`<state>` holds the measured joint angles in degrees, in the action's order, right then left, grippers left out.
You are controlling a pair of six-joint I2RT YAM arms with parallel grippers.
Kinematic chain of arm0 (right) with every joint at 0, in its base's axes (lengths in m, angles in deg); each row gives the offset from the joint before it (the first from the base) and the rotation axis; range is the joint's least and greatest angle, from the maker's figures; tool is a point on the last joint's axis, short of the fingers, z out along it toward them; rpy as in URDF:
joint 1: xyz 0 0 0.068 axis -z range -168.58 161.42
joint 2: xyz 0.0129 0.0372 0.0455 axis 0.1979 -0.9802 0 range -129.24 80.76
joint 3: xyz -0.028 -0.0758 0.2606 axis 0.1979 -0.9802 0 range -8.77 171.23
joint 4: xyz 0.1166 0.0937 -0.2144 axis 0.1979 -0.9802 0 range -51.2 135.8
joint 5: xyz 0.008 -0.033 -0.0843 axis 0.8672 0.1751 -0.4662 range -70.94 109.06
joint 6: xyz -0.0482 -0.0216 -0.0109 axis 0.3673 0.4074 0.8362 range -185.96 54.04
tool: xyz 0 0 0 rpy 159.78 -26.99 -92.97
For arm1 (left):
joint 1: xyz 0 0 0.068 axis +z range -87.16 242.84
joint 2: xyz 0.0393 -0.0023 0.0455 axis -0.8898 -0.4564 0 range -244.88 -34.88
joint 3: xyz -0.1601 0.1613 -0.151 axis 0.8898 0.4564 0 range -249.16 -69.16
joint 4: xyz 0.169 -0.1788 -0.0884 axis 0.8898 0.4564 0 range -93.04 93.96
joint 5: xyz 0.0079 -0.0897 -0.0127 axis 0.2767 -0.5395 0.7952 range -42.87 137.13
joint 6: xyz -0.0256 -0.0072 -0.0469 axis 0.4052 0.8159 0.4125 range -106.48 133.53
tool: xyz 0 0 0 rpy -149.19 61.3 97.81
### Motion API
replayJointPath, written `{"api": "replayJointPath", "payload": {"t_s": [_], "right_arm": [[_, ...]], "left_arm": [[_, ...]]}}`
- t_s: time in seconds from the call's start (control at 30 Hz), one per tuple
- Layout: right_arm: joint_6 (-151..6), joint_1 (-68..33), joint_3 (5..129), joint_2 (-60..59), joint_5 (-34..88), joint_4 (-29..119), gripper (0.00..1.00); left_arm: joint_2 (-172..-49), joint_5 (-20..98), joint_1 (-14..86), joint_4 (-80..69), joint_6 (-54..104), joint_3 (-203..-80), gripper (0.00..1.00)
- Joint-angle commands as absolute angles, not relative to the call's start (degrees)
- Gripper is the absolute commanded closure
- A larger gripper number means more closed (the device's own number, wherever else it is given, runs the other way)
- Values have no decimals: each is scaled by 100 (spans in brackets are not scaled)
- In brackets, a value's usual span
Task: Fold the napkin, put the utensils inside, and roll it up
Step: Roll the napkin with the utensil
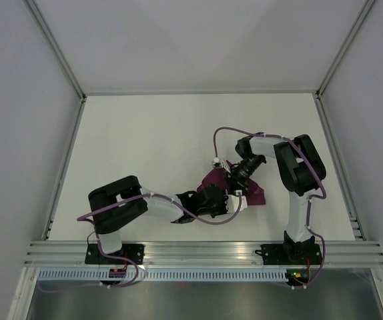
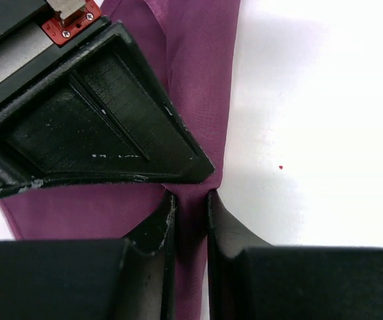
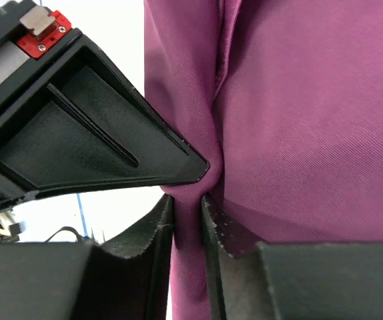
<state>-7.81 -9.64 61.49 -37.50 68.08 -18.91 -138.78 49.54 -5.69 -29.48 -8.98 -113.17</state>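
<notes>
The magenta-purple napkin (image 1: 253, 194) is bunched between the two arms at the table's middle right; it also shows in the left wrist view (image 2: 198, 60) and the right wrist view (image 3: 311, 120). My left gripper (image 1: 213, 200) is shut on a fold of the napkin, the cloth pinched between its fingers (image 2: 190, 220). My right gripper (image 1: 235, 179) is opening around another fold of the napkin (image 3: 187, 213), close above the left one. The utensils are out of view.
The white table (image 1: 145, 147) has grey walls on three sides and a metal rail along its near edge (image 1: 205, 253). Purple cables loop over both arms.
</notes>
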Motion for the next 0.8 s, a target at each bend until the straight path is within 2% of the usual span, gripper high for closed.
{"api": "replayJointPath", "payload": {"t_s": [0.0,0.13,0.37,0.53,0.77], "right_arm": [[-689,-1047,6031,-3528,6266,-1018,66],[-883,-968,6119,-3070,6310,-1054,49],[-1331,-626,6374,-2411,6362,-984,45],[-1385,-169,6173,-1919,6363,-702,45],[-1341,-115,4444,-163,5923,519,44]], "left_arm": [[-14343,3792,-334,-1719,51,-11293,98],[-14263,3264,17,-1842,394,-11170,98],[-14386,2324,457,-1868,868,-11179,98],[-14641,2165,773,-1641,1124,-11336,98],[-15230,1313,1081,-928,1291,-11881,98]]}}
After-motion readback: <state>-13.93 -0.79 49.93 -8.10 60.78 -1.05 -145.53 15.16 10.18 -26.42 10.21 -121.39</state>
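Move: Both hands already pinch the napkin roll, with its middle about 2 cm to the left hand's right and 3 cm to the right hand's left, at their height. The still-flat napkin spreads ahead: its middle is about 6 cm ahead and 2 cm left of the left hand, and about 6 cm ahead and 6 cm left of the right. The roll's right end is about 8 cm to the right and 2 cm back from the right hand. Right fingers open, rising forward and rightward some 10 cm off the roll; left stays pinching, turning about 35 degrees. ##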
